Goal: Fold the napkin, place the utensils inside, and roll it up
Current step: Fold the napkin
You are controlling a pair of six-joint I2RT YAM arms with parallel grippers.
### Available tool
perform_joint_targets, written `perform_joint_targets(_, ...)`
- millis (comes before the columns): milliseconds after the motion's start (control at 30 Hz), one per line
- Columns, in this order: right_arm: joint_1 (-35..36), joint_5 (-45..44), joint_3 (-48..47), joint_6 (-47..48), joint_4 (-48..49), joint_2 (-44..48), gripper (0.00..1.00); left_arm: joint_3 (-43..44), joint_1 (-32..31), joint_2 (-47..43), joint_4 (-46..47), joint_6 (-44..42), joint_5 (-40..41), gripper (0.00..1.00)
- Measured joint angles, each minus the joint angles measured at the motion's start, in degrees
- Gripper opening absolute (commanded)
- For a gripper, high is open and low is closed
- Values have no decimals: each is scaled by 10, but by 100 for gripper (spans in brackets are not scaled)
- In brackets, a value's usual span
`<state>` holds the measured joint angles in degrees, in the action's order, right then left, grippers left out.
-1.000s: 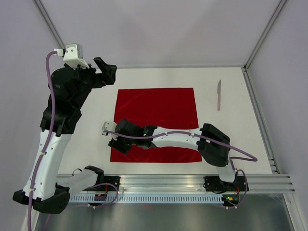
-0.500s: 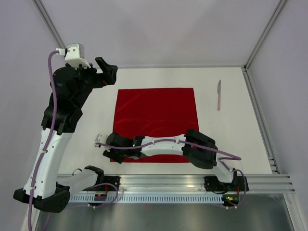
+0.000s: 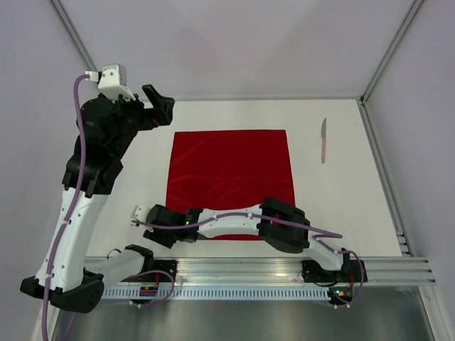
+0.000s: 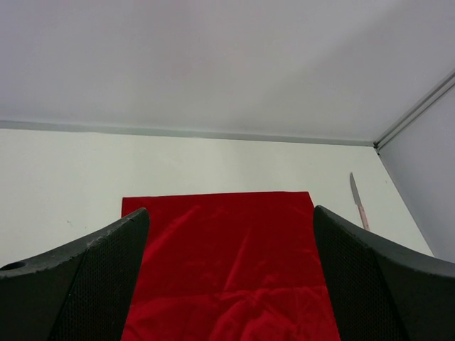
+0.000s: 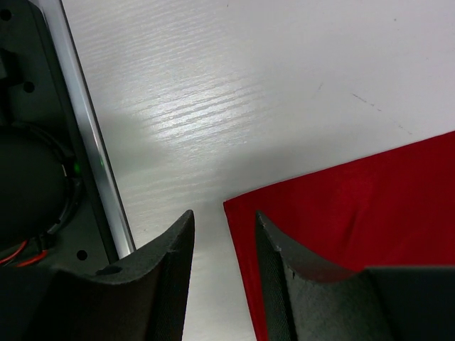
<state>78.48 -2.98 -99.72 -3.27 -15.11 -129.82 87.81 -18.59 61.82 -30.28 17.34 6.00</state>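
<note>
The deep-red napkin (image 3: 231,167) lies spread flat on the white table (image 3: 341,206), with ripples near its front edge. My right gripper (image 3: 158,234) sits low at the napkin's near-left corner (image 5: 242,206). Its jaws (image 5: 225,213) are open and narrow, one on bare table and one over the cloth, with the cloth's edge in the gap. My left gripper (image 3: 158,103) hangs wide open and empty above the table beyond the napkin's far-left corner, and the napkin (image 4: 227,270) only appears between its fingers (image 4: 231,209) in its camera's view, far below. One utensil, a knife (image 3: 323,140), lies at the far right.
The knife (image 4: 357,202) rests close to the right wall. A metal rail (image 3: 256,273) runs along the near table edge, right beside my right gripper (image 5: 85,142). Pale walls close off the back and both sides.
My right arm has swung left and toward the near edge, from over the napkin's front part to its near-left corner, and its jaws have narrowed. The left arm has barely moved.
</note>
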Motion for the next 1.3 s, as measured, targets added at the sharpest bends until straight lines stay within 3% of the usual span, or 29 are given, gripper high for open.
perform_joint_targets(533,4,-25,-23,-1,-4,-35,40,0,0,0,-9,-9,14,100)
perform_joint_targets(833,5,-27,-35,-2,-8,-42,10,0,0,0,-9,-15,15,100)
perform_joint_targets(1300,5,-24,-167,-4,-81,-49,7,0,0,-5,-9,-19,25,100)
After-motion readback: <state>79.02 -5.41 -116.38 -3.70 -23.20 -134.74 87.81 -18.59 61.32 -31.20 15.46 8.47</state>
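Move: The napkin's near left corner lies almost under the right hand's half-open fingers, roughly 1 cm to its left and 3 cm below. From that hand, the napkin's middle is some 20 cm ahead and 20 cm to the right. The table's metal edge rail runs level left and right about 6 cm back. From the left hand the corner is about 20 cm back, 5 cm left and far below, some 44 cm. Straight down about 2 cm goes the right hand onto the napkin's near left corner. There it all but stops while the half-open fingers close and pinch the corner between their tips. Then it lifts, faster and faster, some 6 cm up and about 3 cm farther left, away from the napkin's middle, still holding the corner. ##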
